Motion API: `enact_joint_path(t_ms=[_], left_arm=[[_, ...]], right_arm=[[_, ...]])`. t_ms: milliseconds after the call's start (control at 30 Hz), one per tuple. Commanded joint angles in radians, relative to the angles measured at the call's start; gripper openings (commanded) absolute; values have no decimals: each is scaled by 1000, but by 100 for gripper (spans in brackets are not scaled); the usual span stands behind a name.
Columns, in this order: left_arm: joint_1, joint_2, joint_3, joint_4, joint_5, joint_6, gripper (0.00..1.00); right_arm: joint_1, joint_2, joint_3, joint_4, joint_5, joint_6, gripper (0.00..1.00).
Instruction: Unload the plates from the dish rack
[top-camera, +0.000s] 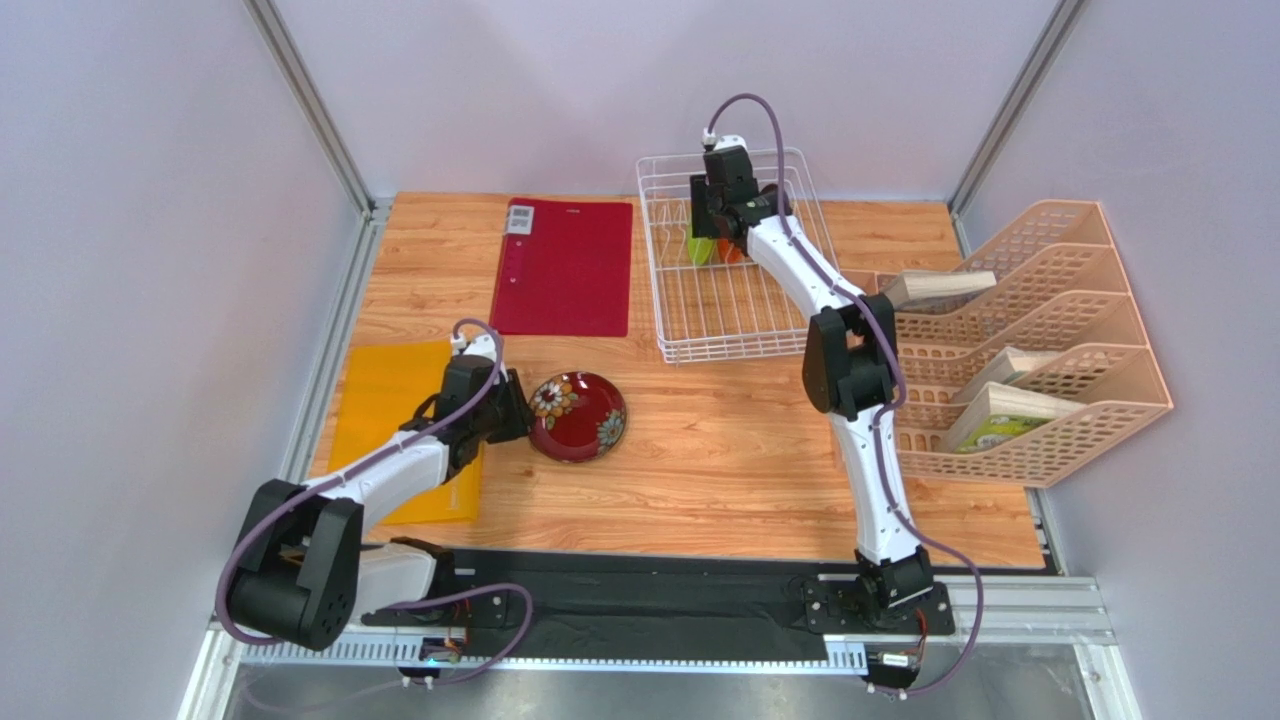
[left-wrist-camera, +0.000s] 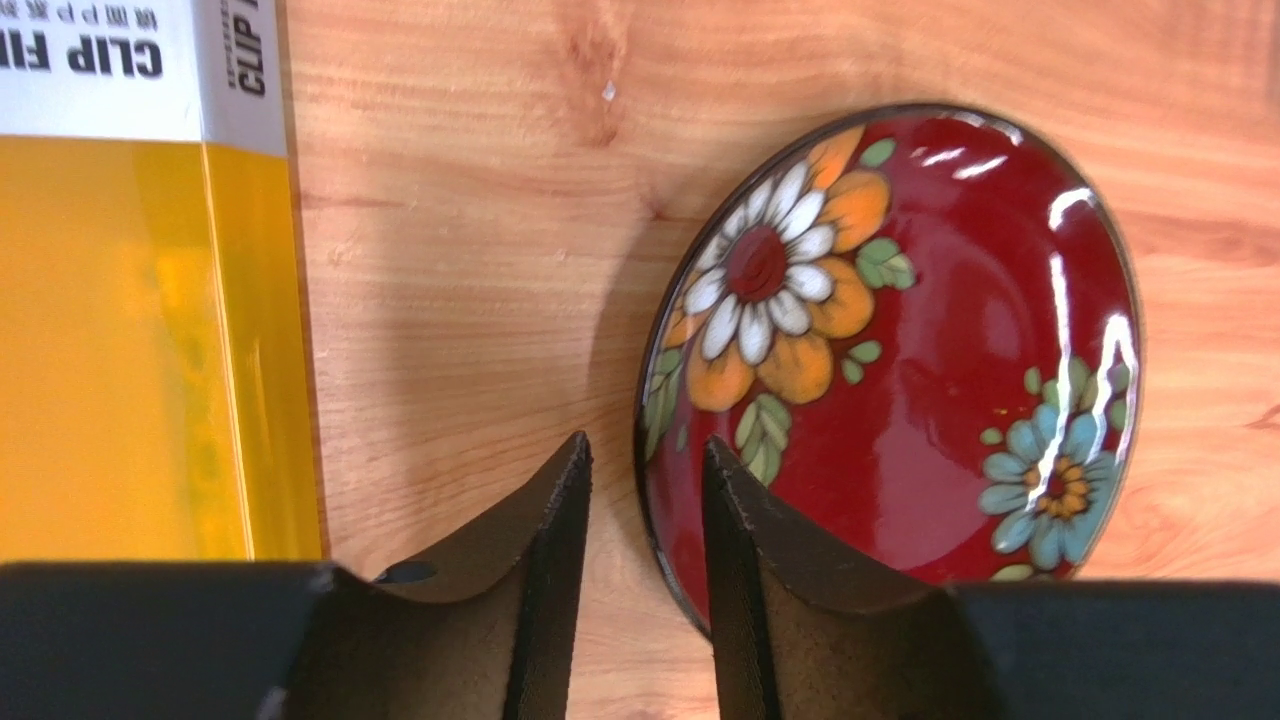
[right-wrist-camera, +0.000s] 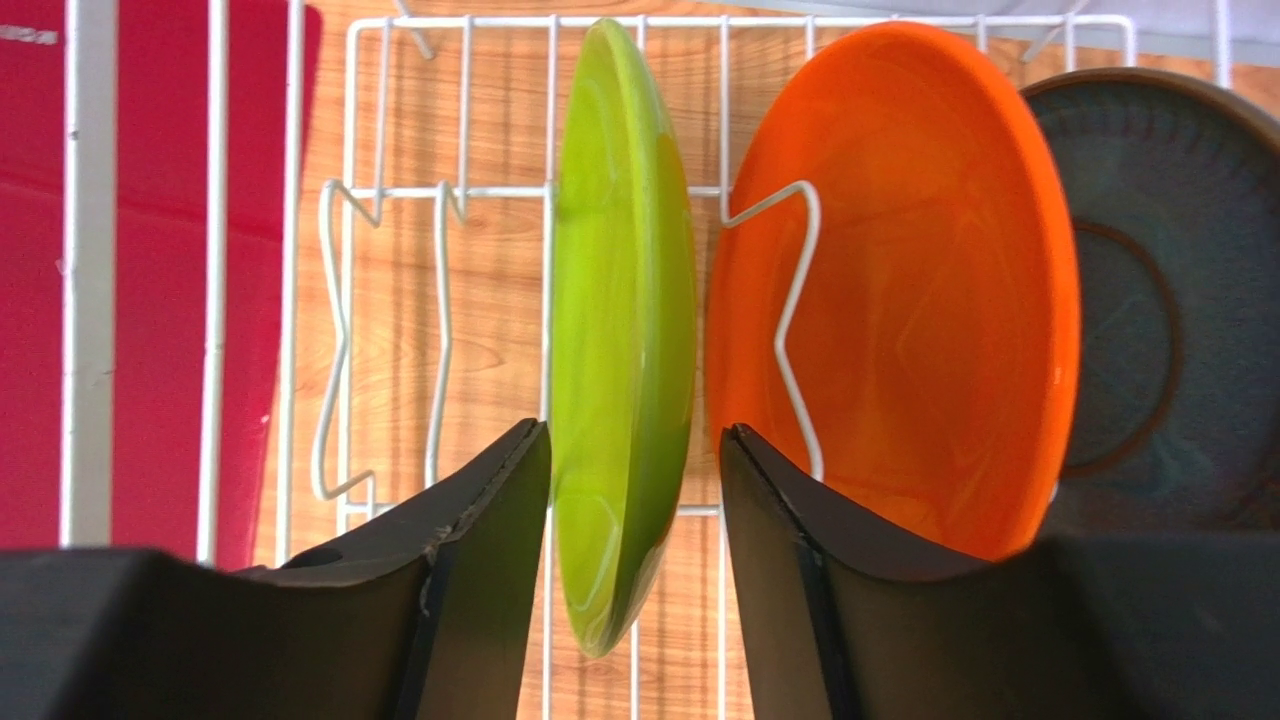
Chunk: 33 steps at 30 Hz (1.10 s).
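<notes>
The dark red flowered plate (top-camera: 579, 416) (left-wrist-camera: 917, 360) lies flat on the wooden table. My left gripper (top-camera: 516, 413) (left-wrist-camera: 643, 444) is open at its left rim, one finger over the plate and one outside, with a gap showing. In the white wire dish rack (top-camera: 721, 323) (right-wrist-camera: 376, 192) stand a lime green plate (top-camera: 699, 248) (right-wrist-camera: 624, 270), an orange plate (top-camera: 732, 251) (right-wrist-camera: 917, 300) and a dark teal-grey plate (right-wrist-camera: 1165, 300), all on edge. My right gripper (top-camera: 717, 240) (right-wrist-camera: 633, 429) is open and straddles the lime green plate's near rim without touching it.
A dark red folder (top-camera: 567, 266) lies left of the rack. A yellow clip file (top-camera: 383, 405) (left-wrist-camera: 120, 345) lies under the left arm. Peach lattice file trays (top-camera: 1037, 345) holding books stand at the right edge.
</notes>
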Motion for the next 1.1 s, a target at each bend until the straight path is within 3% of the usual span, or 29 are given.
enact_joint_path(t_ms=[0,100,267,333,400,467,500,667,867,1000,1067], left_arm=[[0,9,28,-22,-8,-7,43],[-2,-12,24,-26,-21,-7,54],[-2,-116,-3,-26,-53,8,63],[-2,-176,-9,-26,-61,22,74],[-2,-219,-13,-51,-68,39,76],[-2,-277,-12,-66,-90,43,86],[-2,-291,-6,-74,-97,45,99],[-2,-321,49,-114,-117,66,100],[-3,-252,103,-120,-102,106,100],[-2,-236,125,-131,-116,68,100],[-2,-241,122,-111,-57,74,100]], right_arm=[[21,21,60,25,127,-48,48],[36,26,63,38,173,-63,42],[55,29,54,63,193,-91,19],[65,28,48,69,205,-102,8],[75,17,22,90,230,-116,0],[87,-1,0,121,248,-120,0],[90,-8,-21,127,283,-120,0],[128,-93,-128,239,445,-128,0],[153,-202,-216,321,628,-139,0],[168,-346,-311,376,656,-179,0],[174,-402,-375,376,667,-169,0]])
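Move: The green plate stands in the dish rack between the right gripper's open fingers, its middle about 5 cm ahead and 2 cm lower; the orange plate stands about 6 cm to its right and the dark plate about 11 cm. The red plate already lies by the left gripper, its middle some 8 cm to the right and 3 cm ahead; the orange folder is about 18 cm left, level with it. From the left gripper the green plate is some 36 cm ahead, 29 cm right and 8 cm higher. Shut the right fingers on the near part of the green plate while holding nearly in place, then draw it up about 6 cm and back some 4 cm, speeding up, rolling the hand's left side down some 20 degrees and tipping the fingers upward. Meanwhile open the left gripper wide around the red plate's rim and raise it about 8 cm off the plate, its fingers tipping up too. ##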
